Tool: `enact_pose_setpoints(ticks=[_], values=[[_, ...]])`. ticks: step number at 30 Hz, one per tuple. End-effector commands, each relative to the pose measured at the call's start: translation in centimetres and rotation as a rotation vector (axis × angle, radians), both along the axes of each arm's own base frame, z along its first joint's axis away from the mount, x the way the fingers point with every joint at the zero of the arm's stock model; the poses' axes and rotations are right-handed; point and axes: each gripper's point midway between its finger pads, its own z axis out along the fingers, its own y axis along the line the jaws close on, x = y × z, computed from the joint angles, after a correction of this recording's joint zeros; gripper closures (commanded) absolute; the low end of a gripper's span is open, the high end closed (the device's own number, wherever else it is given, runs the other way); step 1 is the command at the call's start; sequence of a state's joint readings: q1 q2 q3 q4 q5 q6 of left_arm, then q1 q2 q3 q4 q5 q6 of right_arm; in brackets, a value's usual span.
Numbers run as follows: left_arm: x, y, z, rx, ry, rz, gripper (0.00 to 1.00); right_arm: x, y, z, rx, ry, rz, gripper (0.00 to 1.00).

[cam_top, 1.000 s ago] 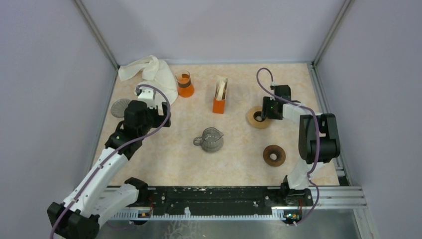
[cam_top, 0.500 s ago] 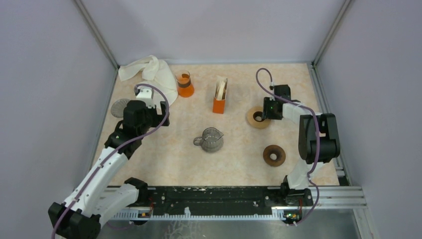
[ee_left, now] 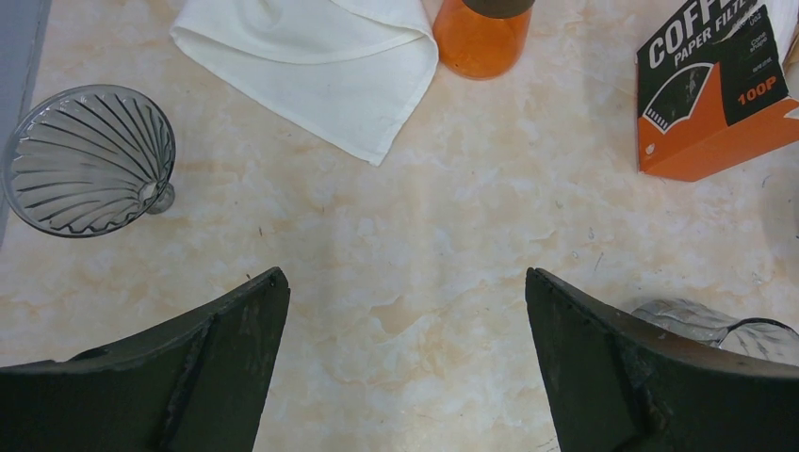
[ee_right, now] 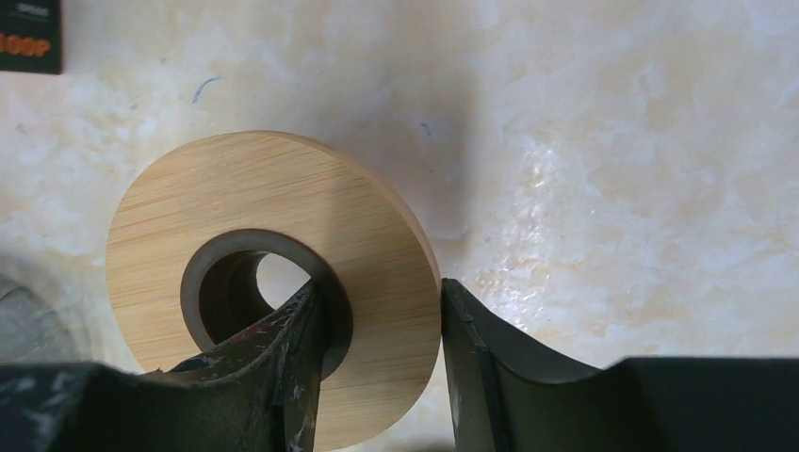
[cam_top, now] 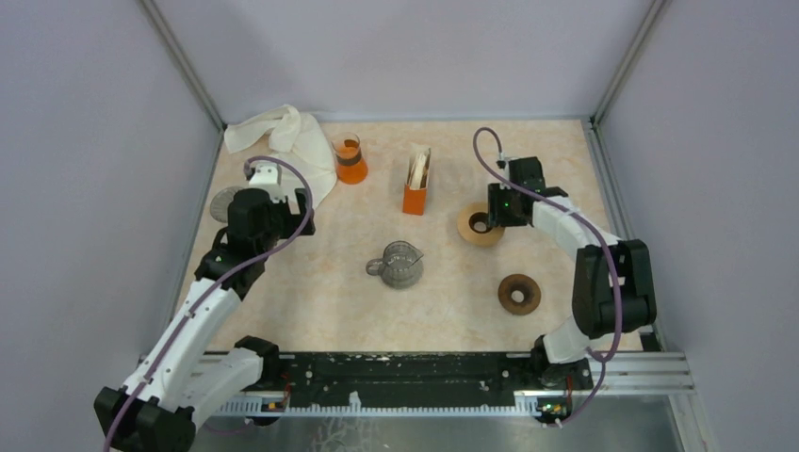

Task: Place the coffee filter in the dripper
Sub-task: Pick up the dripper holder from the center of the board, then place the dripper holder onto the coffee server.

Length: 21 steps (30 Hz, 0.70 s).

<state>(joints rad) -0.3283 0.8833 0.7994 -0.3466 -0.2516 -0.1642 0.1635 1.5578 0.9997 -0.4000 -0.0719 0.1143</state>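
The clear glass dripper (cam_top: 229,202) stands at the table's left edge, and it shows in the left wrist view as a ribbed cone (ee_left: 89,160). White coffee filters (cam_top: 417,166) stand in an orange filter box (cam_top: 415,196) (ee_left: 721,89) at the back centre. My left gripper (cam_top: 256,215) (ee_left: 405,292) hovers open over bare table, to the right of the dripper, holding nothing. My right gripper (cam_top: 492,218) (ee_right: 382,320) is shut on a light wooden ring (cam_top: 477,226) (ee_right: 283,254), with one finger in its hole and the other against its outer rim.
A white cloth (cam_top: 287,141) and an orange beaker (cam_top: 350,160) lie at the back left. A glass server (cam_top: 398,264) stands mid-table, its edge beside my left gripper's right finger (ee_left: 716,320). A dark wooden ring (cam_top: 519,294) lies front right.
My right gripper has closed on the light wooden ring and carried it a little to the left. The left arm has shifted slightly left, still open.
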Motion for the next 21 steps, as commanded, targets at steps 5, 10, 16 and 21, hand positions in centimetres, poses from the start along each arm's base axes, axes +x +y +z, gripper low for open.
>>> enact_pose_setpoints(ticks=[5, 10, 16, 21], values=[[-0.1, 0.5, 0.1, -0.030, 0.000, 0.017, 0.01, -0.6, 4.4, 7.3, 0.030, -0.153, 0.145, 0.75], [0.1, 0.8, -0.1, -0.041, 0.010, 0.023, 0.01, -2.0, 7.9, 9.4, 0.032, -0.185, 0.256, 0.75], [0.2, 1.1, -0.3, -0.053, 0.015, 0.032, 0.00, -3.6, 12.3, 11.2, 0.056, -0.226, 0.379, 0.75], [0.3, 1.3, -0.5, -0.055, 0.023, 0.037, 0.01, -5.1, 16.1, 11.5, 0.077, -0.222, 0.481, 0.74]])
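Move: The right hand already has the dripper holder lifted off the table, its middle some 4 cm to the left and 1 cm back. The glass jug it is being taken to stands about 22 cm left and 10 cm back, roughly 2 cm lower. The filter box is 19 cm left and 9 cm ahead; the dark ring lies 6 cm right and 17 cm back. From the left hand, the jug is about 24 cm right, 4 cm back and 16 cm below. With one finger still down in the hole and the other on the outer rim, the right hand keeps its pinch on the dripper holder and carries it towards the glass jug, sweeping about 13 cm left while rising 7 cm and drawing back 5 cm. It passes on the near side of the filter box and swings some 25 degrees counter-clockwise. ##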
